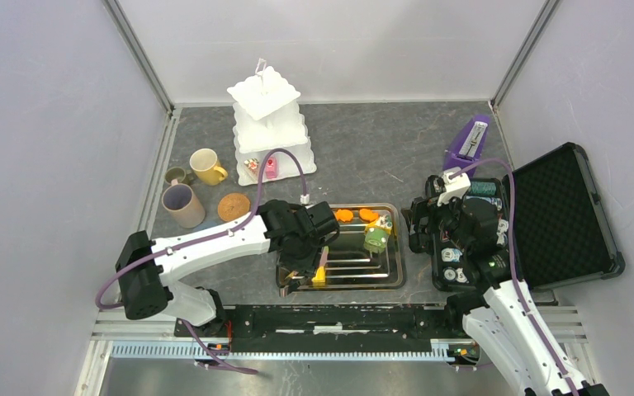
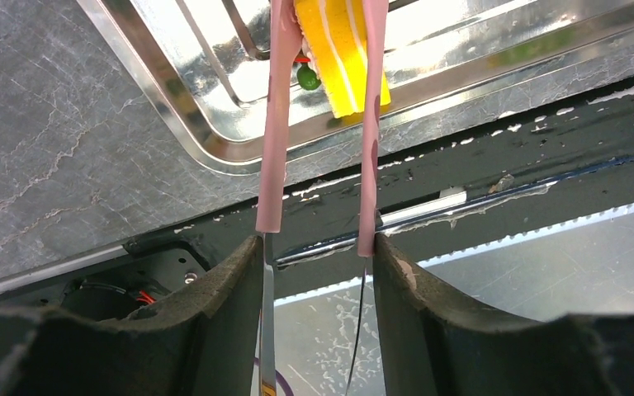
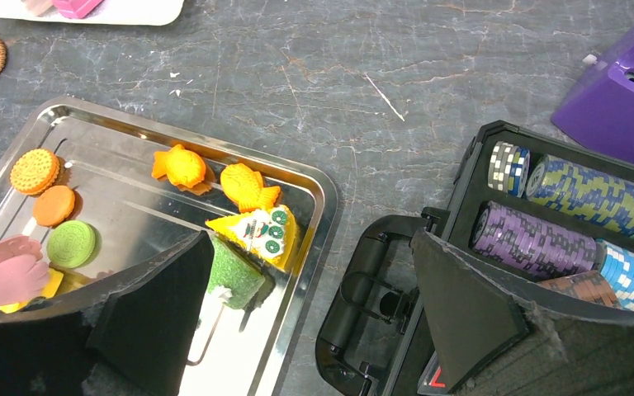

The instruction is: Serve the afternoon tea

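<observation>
My left gripper (image 2: 318, 247) is shut on metal tongs (image 2: 276, 124) with pink tips, pressing both arms. The tips clamp a yellow striped cake slice (image 2: 343, 49) over the near end of the steel tray (image 2: 173, 91). From above, the left gripper (image 1: 301, 272) hangs over the tray's left part. My right gripper (image 3: 309, 239) is open and empty, high over the black chip case. Orange biscuits (image 3: 35, 170), a green biscuit (image 3: 72, 242), fish-shaped cakes (image 3: 180, 167), a kiwi wedge (image 3: 260, 231) and a green cake (image 3: 233, 272) lie in the tray. The white stand (image 1: 266, 124) holds a pink cake (image 1: 271, 169).
A yellow mug (image 1: 206, 167), a beige-lilac mug (image 1: 182, 205), a small green mug (image 1: 177, 175) and a woven coaster (image 1: 233, 206) sit left of the tray. The open black chip case (image 1: 545, 214) lies on the right, the purple metronome (image 1: 468, 142) behind it.
</observation>
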Action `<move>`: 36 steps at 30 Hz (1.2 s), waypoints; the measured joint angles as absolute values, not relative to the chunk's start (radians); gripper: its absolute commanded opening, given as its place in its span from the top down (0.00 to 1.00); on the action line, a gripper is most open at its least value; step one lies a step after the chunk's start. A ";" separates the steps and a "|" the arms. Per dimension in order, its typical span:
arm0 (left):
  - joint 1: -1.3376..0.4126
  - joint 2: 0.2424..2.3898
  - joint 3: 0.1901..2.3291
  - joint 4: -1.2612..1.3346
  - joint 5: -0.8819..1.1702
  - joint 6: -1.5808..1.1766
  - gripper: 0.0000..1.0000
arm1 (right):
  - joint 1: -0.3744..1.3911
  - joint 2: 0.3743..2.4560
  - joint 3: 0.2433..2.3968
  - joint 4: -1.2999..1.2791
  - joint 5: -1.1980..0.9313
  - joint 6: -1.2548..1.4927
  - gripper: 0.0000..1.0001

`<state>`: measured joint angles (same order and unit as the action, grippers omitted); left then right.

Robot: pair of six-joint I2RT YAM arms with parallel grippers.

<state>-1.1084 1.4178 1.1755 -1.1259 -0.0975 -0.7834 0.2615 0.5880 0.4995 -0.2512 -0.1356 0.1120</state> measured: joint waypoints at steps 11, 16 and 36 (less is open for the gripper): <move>-1.108 1.418 1.282 -1.186 -0.146 -0.780 0.98 | 0.262 0.590 0.500 -0.250 -0.135 0.112 0.02; -1.108 1.426 1.314 -1.204 -0.167 -0.765 0.98 | 0.262 0.590 0.500 -0.250 -0.135 0.112 0.02; -1.108 1.940 1.856 -1.274 -0.673 -0.321 0.98 | 0.262 0.599 0.500 -0.255 -0.089 0.128 0.02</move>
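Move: The left gripper holds the tongs, their pink tips already around the yellow cake in the tray, about 6 cm to the gripper's right. The free right part of the stand's lower tier lies some 26 cm straight ahead and about 6 cm lower; the pink cake there is 5 cm to the left of that spot. Orange biscuit: about 9 cm straight ahead; green biscuit: 5 cm ahead, 7 cm right. From the right gripper, the tier spot is about 10 cm ahead, 32 cm left and 12 cm below. Keep the left gripper's hold on the tongs and lift the yellow cake off the tray, rising 3 to 4 cm first. Then swing forward, about 15 cm in all, drifting some 5 cm right as you cross the tray towards the stand with gathering speed. Tilt the downward fingers out forward and left while turning clockwise, some 40 degrees overall. ##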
